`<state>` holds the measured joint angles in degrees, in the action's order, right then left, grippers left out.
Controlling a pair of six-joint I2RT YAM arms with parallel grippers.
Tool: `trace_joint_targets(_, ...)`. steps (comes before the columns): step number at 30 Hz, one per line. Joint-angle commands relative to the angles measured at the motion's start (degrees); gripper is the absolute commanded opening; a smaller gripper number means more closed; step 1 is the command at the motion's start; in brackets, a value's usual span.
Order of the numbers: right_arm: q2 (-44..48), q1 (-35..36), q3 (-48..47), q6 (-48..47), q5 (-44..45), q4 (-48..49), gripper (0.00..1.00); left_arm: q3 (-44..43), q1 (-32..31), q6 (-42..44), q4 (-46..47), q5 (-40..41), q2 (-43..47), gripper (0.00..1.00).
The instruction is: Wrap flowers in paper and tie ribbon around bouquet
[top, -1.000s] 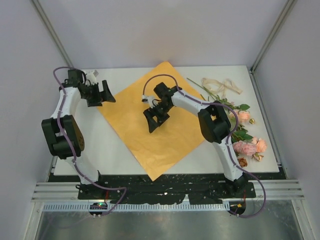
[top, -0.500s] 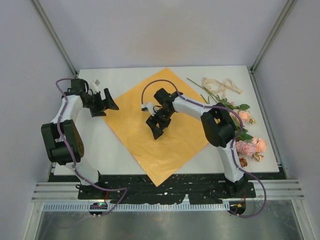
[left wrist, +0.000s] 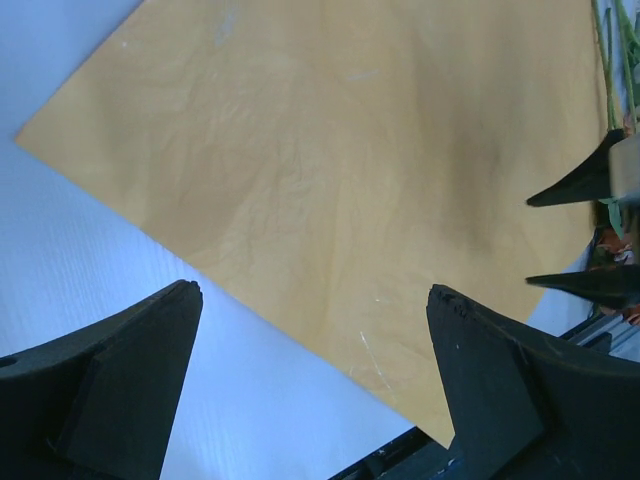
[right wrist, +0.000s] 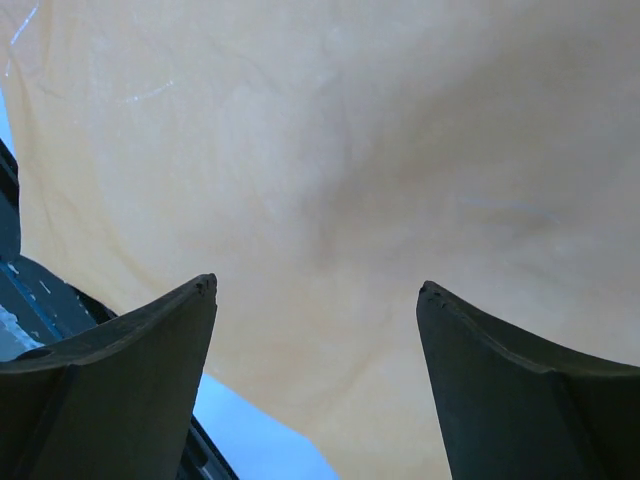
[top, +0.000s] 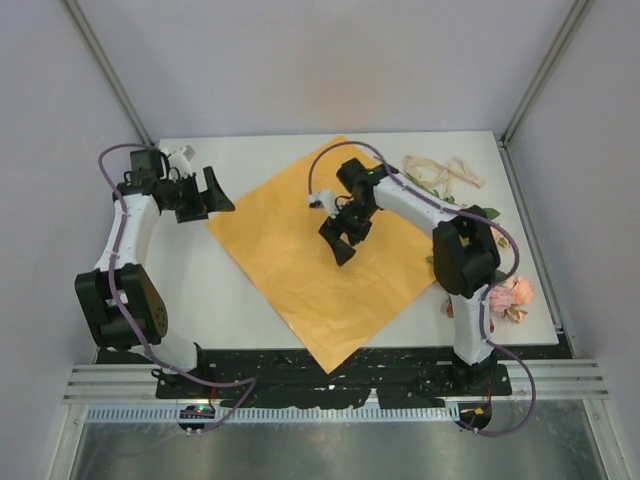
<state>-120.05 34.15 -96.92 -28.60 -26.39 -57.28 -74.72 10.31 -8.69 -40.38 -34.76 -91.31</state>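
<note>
The orange paper lies flat as a diamond in the middle of the white table. My right gripper is open over its centre, fingers pointing down at the sheet with nothing between them. My left gripper stands open at the paper's left corner, above the sheet's edge; the paper and bare white table share its view. The cream ribbon lies loose at the back right. The flowers lie along the right side, partly hidden behind my right arm; their stems show in the left wrist view.
The right gripper's two fingertips show at the right edge of the left wrist view. The black base rail runs along the near table edge, and the paper's near corner reaches it. Frame posts and white walls close in the table.
My right gripper has moved right and toward the back, and the paper has slid right with it. The left gripper has shifted slightly back, staying open. My right arm now covers more of the flowers.
</note>
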Motion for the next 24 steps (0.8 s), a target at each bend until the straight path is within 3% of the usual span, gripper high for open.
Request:
trace_joint_targets(1,15.18,-9.44,-4.42,-1.63,2.12,-5.65,0.86,-5.17,-2.21,5.95,-0.05,-0.05,7.54,1.00)
trace_joint_targets(5,16.69,-21.89,-2.48,-3.65,9.32,-5.48,0.77,-5.35,-5.11,10.53,0.21,0.84,10.35,1.00)
trace_joint_targets(12,5.38,-35.10,-11.00,-9.45,21.36,-4.95,0.66,-4.30,-8.28,10.71,0.39,0.05,11.15,1.00)
trace_joint_targets(17,-0.97,-38.80,-16.97,-13.31,26.21,-2.85,0.62,-3.16,-8.28,10.45,0.48,0.13,11.06,1.00)
trace_joint_targets(24,-6.16,-40.39,-17.34,-17.36,31.31,-0.56,0.57,-3.06,-8.28,10.45,0.74,1.45,10.62,1.00)
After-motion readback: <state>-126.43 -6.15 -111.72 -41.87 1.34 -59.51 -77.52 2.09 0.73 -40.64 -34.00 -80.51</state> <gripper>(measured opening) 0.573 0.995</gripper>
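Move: The right hand, open above the middle of the orange-yellow paper, has the leafy end of the far flowers about 33 cm to its right, 13 cm ahead and 4 cm below. The ribbon lies some 28 cm right and 19 cm ahead; the pink roses are roughly 50 cm right and 15 cm back, both also slightly lower. From the left hand, those far flowers are about 70 cm right, 5 cm ahead and 15 cm down. Sweeping right and forward in a quick arc, the right hand travels some 36 cm right and 16 cm out, rising off the paper and then dipping to the leafy end of the far flowers beside the ribbon. It turns about 30 degrees clockwise as the fingers swing to point nearly straight down and narrow to a little over half open. The empty left hand lifts up and slightly right, clear of the paper's left corner. ##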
